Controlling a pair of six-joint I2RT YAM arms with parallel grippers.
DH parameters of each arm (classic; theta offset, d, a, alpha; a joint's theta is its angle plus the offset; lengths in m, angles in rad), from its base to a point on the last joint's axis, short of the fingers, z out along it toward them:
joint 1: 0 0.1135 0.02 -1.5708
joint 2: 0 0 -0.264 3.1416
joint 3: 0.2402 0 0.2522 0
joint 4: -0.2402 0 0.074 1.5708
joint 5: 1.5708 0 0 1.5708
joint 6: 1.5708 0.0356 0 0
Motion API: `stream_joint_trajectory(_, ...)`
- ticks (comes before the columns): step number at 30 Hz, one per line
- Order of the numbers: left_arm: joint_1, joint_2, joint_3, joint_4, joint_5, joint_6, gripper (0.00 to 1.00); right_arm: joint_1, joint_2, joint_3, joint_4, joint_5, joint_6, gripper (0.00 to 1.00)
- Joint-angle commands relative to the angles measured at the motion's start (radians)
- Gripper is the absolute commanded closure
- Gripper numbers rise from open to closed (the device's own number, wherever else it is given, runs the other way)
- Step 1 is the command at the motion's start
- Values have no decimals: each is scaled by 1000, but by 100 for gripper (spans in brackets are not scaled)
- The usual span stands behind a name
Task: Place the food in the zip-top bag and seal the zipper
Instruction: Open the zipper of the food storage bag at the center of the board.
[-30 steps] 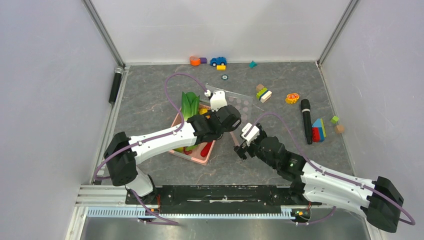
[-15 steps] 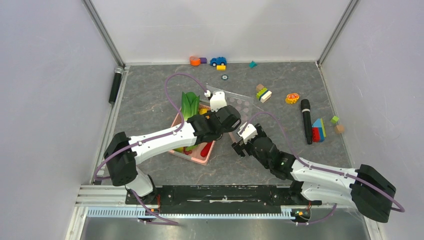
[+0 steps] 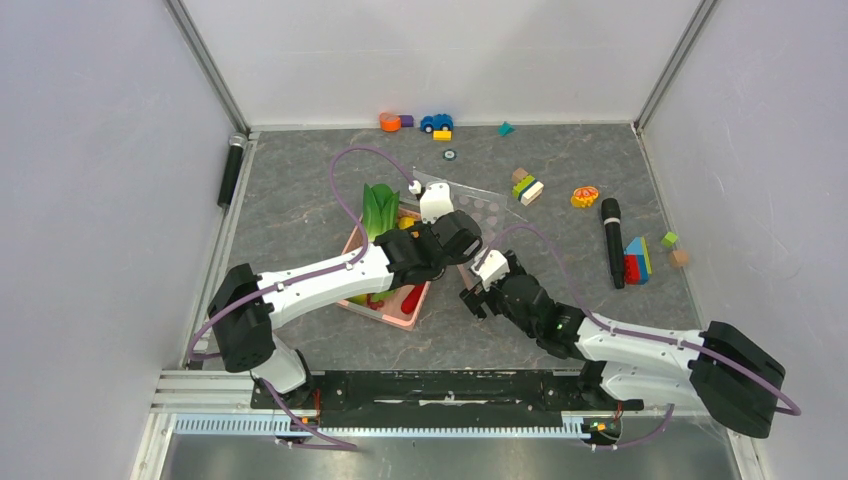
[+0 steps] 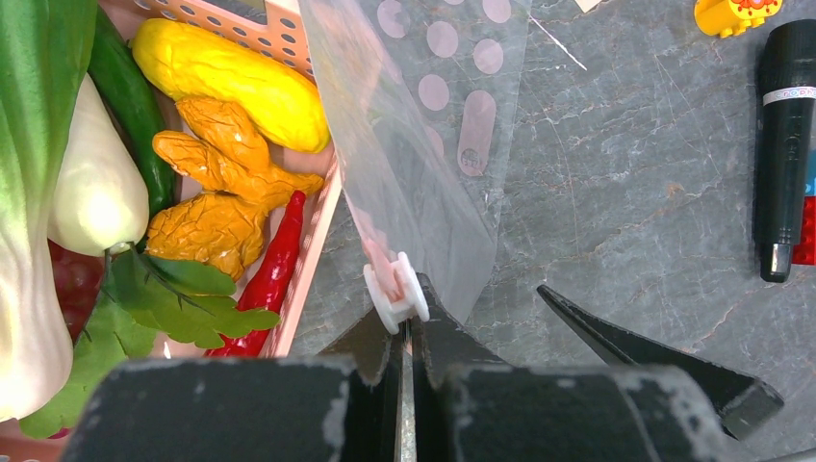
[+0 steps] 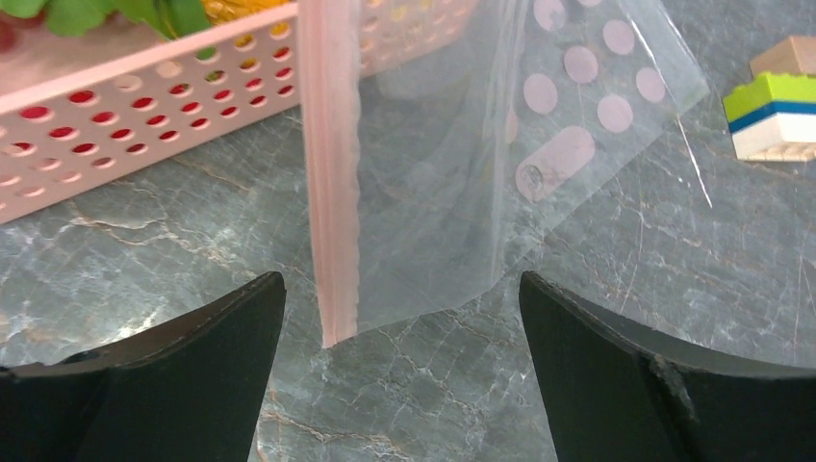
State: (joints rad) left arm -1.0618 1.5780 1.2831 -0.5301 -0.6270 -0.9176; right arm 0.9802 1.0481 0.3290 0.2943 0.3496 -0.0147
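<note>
The clear dotted zip-top bag (image 3: 482,207) hangs lifted beside the pink basket (image 3: 400,318). My left gripper (image 4: 408,313) is shut on the pinkish zipper (image 4: 370,226), right behind its white slider (image 4: 396,292); from above this gripper (image 3: 416,190) sits over the basket's far corner. My right gripper (image 5: 401,281) stands wide open just short of the bag (image 5: 443,192), with the zipper's free end (image 5: 332,322) ahead of the gap. From above, the right gripper (image 3: 477,288) is right of the basket. The food lies in the basket: bok choy (image 4: 38,192), mango (image 4: 231,82), orange pieces (image 4: 212,192), red chili (image 4: 274,260).
A black cylinder (image 3: 611,240) lies right of the bag, with coloured blocks (image 3: 637,260) beside it. More blocks (image 3: 527,186), a yellow toy (image 3: 585,196) and a toy car (image 3: 436,122) sit toward the back. Another black cylinder (image 3: 232,170) lies by the left wall.
The right arm has moved down, bringing its open gripper closer to the bag's lower end. The left arm and the bag have stayed put.
</note>
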Motion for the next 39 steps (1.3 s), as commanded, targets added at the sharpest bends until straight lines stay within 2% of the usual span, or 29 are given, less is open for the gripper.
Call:
stream_joint_trajectory(1, 0, -11, 26, 1, -34, -36, 98, 5, 32, 0, 20, 115, 55, 3)
stream_joint_trajectory(14, 0, -17, 16, 1, -43, -32, 98, 5, 22, 37, -45, 269, 100, 6)
stream_joint_trajectory(28, 0, 6, 44, -19, -50, -17, 98, 8, -52, 49, -87, 341, 86, 13)
stream_joint_trajectory(34, -1, 12, 51, -19, -33, -6, 98, 7, -4, 69, -18, 380, 37, 20)
stream_joint_trajectory(39, 0, 20, 59, -18, -3, 3, 98, 7, 41, 63, 128, 313, -24, 24)
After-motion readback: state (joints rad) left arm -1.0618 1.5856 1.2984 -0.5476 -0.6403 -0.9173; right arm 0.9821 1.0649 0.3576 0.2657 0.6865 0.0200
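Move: The free lower end of the bag's pink zipper hangs about 2 cm ahead and 4 cm left of my open right hand, roughly 3 cm below it. The slider in my left fingers is some 4 cm ahead, 4 cm left and 8 cm above. The basket's middle lies about 10 cm ahead and 17 cm left, the red chili 6 cm ahead and 11 cm left, both some 6 cm lower. From my left hand the free end is about 2 cm back, level sideways, 11 cm down. While my left fingers stay put, still pinching the slider, I sweep my right hand about 5 cm to the right. It dips a centimetre first, then rises past its starting height and works some 3 cm forward, turning about 20 degrees clockwise. Its left finger comes into the mouth between the zipper lips near the free end, and the gap between my fingers narrows partway without shutting. ##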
